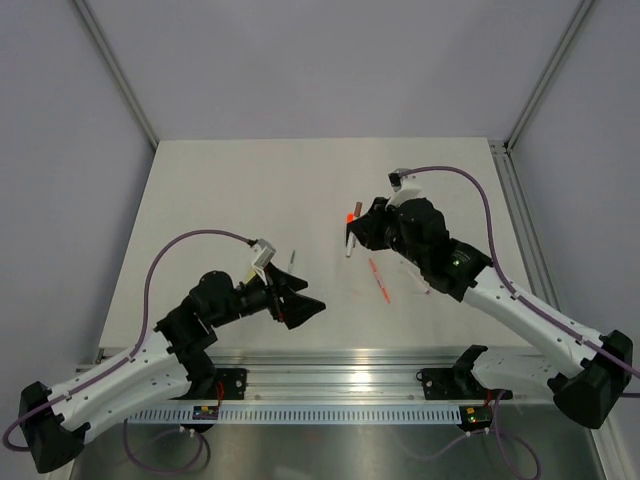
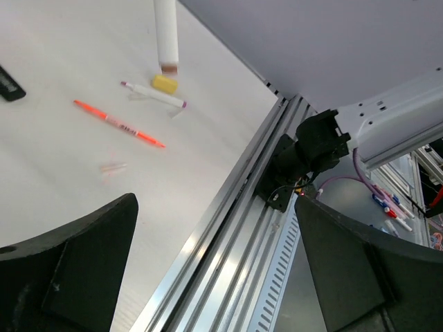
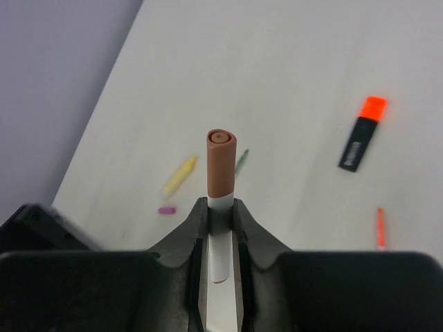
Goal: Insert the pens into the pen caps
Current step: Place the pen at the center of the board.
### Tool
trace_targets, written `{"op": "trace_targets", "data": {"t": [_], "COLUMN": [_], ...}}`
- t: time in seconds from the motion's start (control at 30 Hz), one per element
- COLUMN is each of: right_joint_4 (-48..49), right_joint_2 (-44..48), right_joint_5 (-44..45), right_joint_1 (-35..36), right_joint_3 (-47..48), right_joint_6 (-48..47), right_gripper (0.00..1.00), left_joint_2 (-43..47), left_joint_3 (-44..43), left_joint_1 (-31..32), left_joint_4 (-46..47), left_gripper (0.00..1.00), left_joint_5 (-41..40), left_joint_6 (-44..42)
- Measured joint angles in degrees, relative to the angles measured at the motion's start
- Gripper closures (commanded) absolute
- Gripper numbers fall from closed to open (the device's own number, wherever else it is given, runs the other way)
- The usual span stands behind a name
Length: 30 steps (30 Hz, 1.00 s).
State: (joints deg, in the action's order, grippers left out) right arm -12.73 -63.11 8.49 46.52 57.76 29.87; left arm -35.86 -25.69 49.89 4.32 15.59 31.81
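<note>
My right gripper [image 3: 220, 204] is shut on a white pen [image 3: 220, 249] that stands up between the fingers, a brownish-maroon cap [image 3: 221, 169] seated on its top end. In the top view this gripper [image 1: 353, 236] hovers mid-table right beside a black highlighter with an orange end [image 3: 362, 135]. Lying on the table are an orange-red pen [image 1: 379, 281], a thin grey pen [image 1: 292, 257], a pale yellow highlighter [image 3: 180, 174] and a small magenta cap [image 3: 166, 209]. My left gripper [image 1: 300, 305] is open and holds nothing, near the table's front edge.
The left wrist view shows a white pen with maroon ends [image 2: 154, 94], a small yellow cap [image 2: 165, 84] and a clear cap [image 2: 112, 167] on the table. An aluminium rail [image 2: 228, 228] runs along the near edge. Grey walls enclose the table.
</note>
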Motion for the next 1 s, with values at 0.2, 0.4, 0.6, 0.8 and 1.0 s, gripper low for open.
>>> {"op": "trace_targets", "data": {"t": [0.2, 0.4, 0.6, 0.8, 1.0], "right_joint_4": [1.51, 0.83, -1.53, -5.62, -9.44], "right_joint_2": [-9.44, -24.63, -39.58, -48.76, -54.77], "right_joint_5": [-8.79, -15.74, -17.75, -18.67, -19.08], "right_joint_1": [-16.92, -27.47, -32.35, -32.70, -32.68], "right_joint_3": [-1.20, 3.50, 15.10, 23.65, 28.79], "right_joint_6": [-3.13, -6.58, -9.94, -11.08, -11.02], "right_gripper": [1.00, 1.00, 0.98, 0.94, 0.92], "left_joint_2": [1.29, 0.37, -2.69, -5.51, -5.68], "left_joint_3": [7.04, 10.43, 11.28, 11.26, 11.08], "left_joint_1": [0.00, 0.04, 0.07, 0.15, 0.22], "left_joint_4": [0.00, 1.88, 5.86, 8.28, 7.82], "left_gripper": [0.01, 0.01, 0.01, 0.01, 0.01], "left_joint_5": [-1.46, -2.80, -4.28, -5.40, -6.97], "left_joint_6": [1.07, 1.25, 1.09, 0.79, -0.74]}}
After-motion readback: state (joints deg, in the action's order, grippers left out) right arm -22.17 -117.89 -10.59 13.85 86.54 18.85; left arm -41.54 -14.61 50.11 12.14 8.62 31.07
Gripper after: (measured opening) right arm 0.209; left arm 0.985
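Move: The right hand already holds the white-and-brown pen; the bare patch of board it is taken to lies about 21 cm ahead, 11 cm to the right and some 26 cm below. The highlighter lies about 15 cm ahead, 2 cm to the right and 26 cm below the hand; the orange pen about 2 cm ahead, 8 cm to the right and 27 cm below. From the left hand, that patch is roughly 34 cm ahead, 21 cm to the right and 22 cm below. Still pinching the pen near its middle, the right hand swings forward and down, each by a little over 20 cm, and to the right towards the bare board beyond and right of the highlighter, ending almost straight down while its fingers tip some 30 degrees downward. The empty left hand, wide open, sinks about 9 cm. ##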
